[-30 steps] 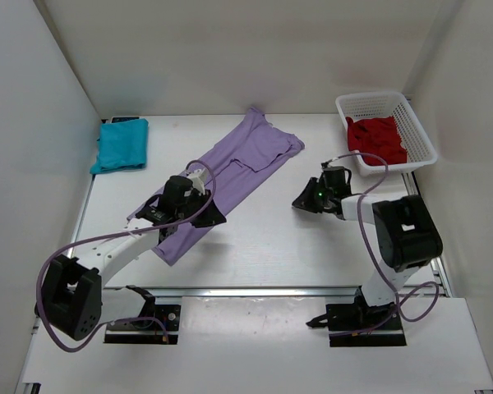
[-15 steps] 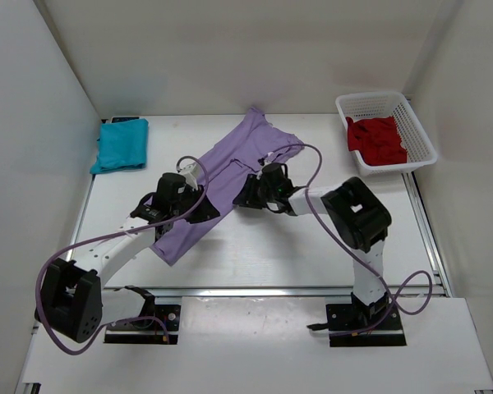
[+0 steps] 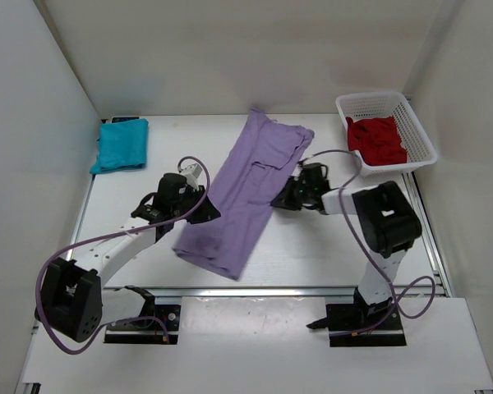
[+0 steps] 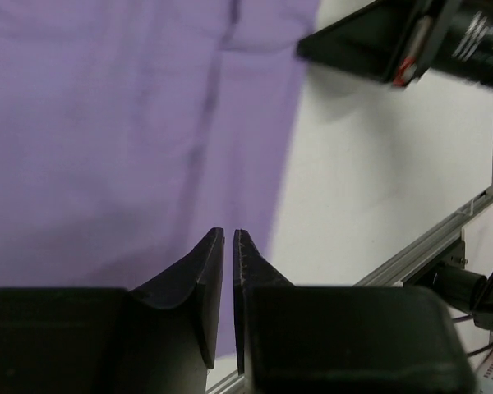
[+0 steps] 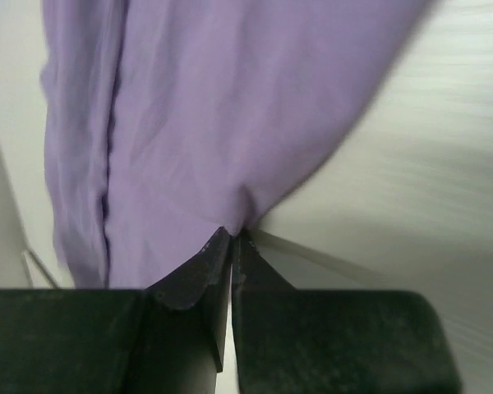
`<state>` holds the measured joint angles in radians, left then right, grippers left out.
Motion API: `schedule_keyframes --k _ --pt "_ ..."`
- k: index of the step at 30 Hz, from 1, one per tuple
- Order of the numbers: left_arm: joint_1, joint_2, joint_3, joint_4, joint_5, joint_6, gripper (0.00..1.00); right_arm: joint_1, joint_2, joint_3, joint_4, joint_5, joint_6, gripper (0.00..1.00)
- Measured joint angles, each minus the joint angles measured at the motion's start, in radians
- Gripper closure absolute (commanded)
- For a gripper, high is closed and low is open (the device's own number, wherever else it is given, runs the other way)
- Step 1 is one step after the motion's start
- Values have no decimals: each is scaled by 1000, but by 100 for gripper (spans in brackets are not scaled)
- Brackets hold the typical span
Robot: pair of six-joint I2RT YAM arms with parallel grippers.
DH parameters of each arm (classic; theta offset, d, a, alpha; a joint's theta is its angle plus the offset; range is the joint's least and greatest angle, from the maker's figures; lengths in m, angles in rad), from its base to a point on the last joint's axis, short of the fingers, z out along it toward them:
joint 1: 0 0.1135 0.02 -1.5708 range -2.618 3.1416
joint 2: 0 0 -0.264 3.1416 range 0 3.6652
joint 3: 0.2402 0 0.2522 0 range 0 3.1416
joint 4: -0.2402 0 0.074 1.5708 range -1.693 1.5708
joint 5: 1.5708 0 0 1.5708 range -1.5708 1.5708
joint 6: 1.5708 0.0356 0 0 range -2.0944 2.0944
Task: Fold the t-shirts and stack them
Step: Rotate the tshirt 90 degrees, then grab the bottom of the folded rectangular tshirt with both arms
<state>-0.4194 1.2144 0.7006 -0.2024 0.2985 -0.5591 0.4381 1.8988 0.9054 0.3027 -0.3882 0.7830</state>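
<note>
The light purple t-shirt (image 3: 245,193) lies spread lengthwise down the middle of the table. My left gripper (image 3: 204,212) is at its left edge. In the left wrist view its jaws (image 4: 228,231) are shut to a thin slit above the purple cloth (image 4: 131,123). My right gripper (image 3: 279,199) is at the shirt's right edge. It is shut on a puckered bit of that hem (image 5: 237,232). A folded teal t-shirt (image 3: 121,144) rests at the back left. The dark red t-shirt (image 3: 378,139) is bunched inside the basket.
The white mesh basket (image 3: 420,131) stands at the back right corner. White walls close in the table on the left, back and right. A metal rail (image 3: 312,289) runs along the near edge. The right arm's black wrist (image 4: 411,41) shows in the left wrist view.
My right gripper reached left onto the shirt, shut on its right edge and drew it back right. The shirt now lies farther right. The left gripper barely moved.
</note>
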Motion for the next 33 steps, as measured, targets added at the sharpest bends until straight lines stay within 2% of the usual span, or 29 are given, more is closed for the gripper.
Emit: schedule_keyframes --k 4,6,10,13,17,20,23,27,33 --pt "-41 12 -1 0 -3 1 78 -219 -75 -27 -141 -48 -136 82" --pt "-61 19 -10 1 -4 1 77 -293 -92 -25 -177 -60 -184 78" --pt "-105 19 -66 0 -21 0 77 -320 -139 -10 -284 -26 -264 75" --pt "-159 18 -112 -6 -42 1 73 -263 -239 -32 -352 55 -306 74" --pt "-222 18 -140 -15 -55 5 66 -141 -479 -148 -389 135 -324 77" --pt "-240 18 -158 -15 -51 9 60 -24 -638 -244 -402 166 -308 76" --pt "-245 17 -179 -11 -50 10 55 130 -737 -336 -408 203 -257 69" --pt "-246 16 -206 0 -30 6 51 306 -797 -457 -392 197 -169 66" --pt "-286 48 -209 21 -9 5 51 423 -755 -493 -374 224 -74 68"
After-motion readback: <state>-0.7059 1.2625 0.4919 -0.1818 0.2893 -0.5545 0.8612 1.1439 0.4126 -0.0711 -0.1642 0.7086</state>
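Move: The right hand's closed fingers are on the purple t-shirt's right edge; the middle of its near hem lies about 20 cm back and 18 cm to the left. The far end is some 25 cm ahead and 3 cm right, and the white basket about 26 cm ahead and 36 cm right. From the raised left hand, the near left corner is about 6 cm back, 10 cm left and 11 cm below, and the near right corner 15 cm back and 5 cm right. The right hand drags the pinched edge on to its right, opens to let go as that sweep runs out at about 14 cm, then lifts some 6 cm while swinging back and left, and comes down over the near hem with its fingers still open, about 22 cm nearer the base than it began. Meanwhile the left hand draws back about 11 cm and sinks some 8 cm towards the near left corner, its fingers spreading from nearly shut to half open and its wrist turning slightly clockwise. ##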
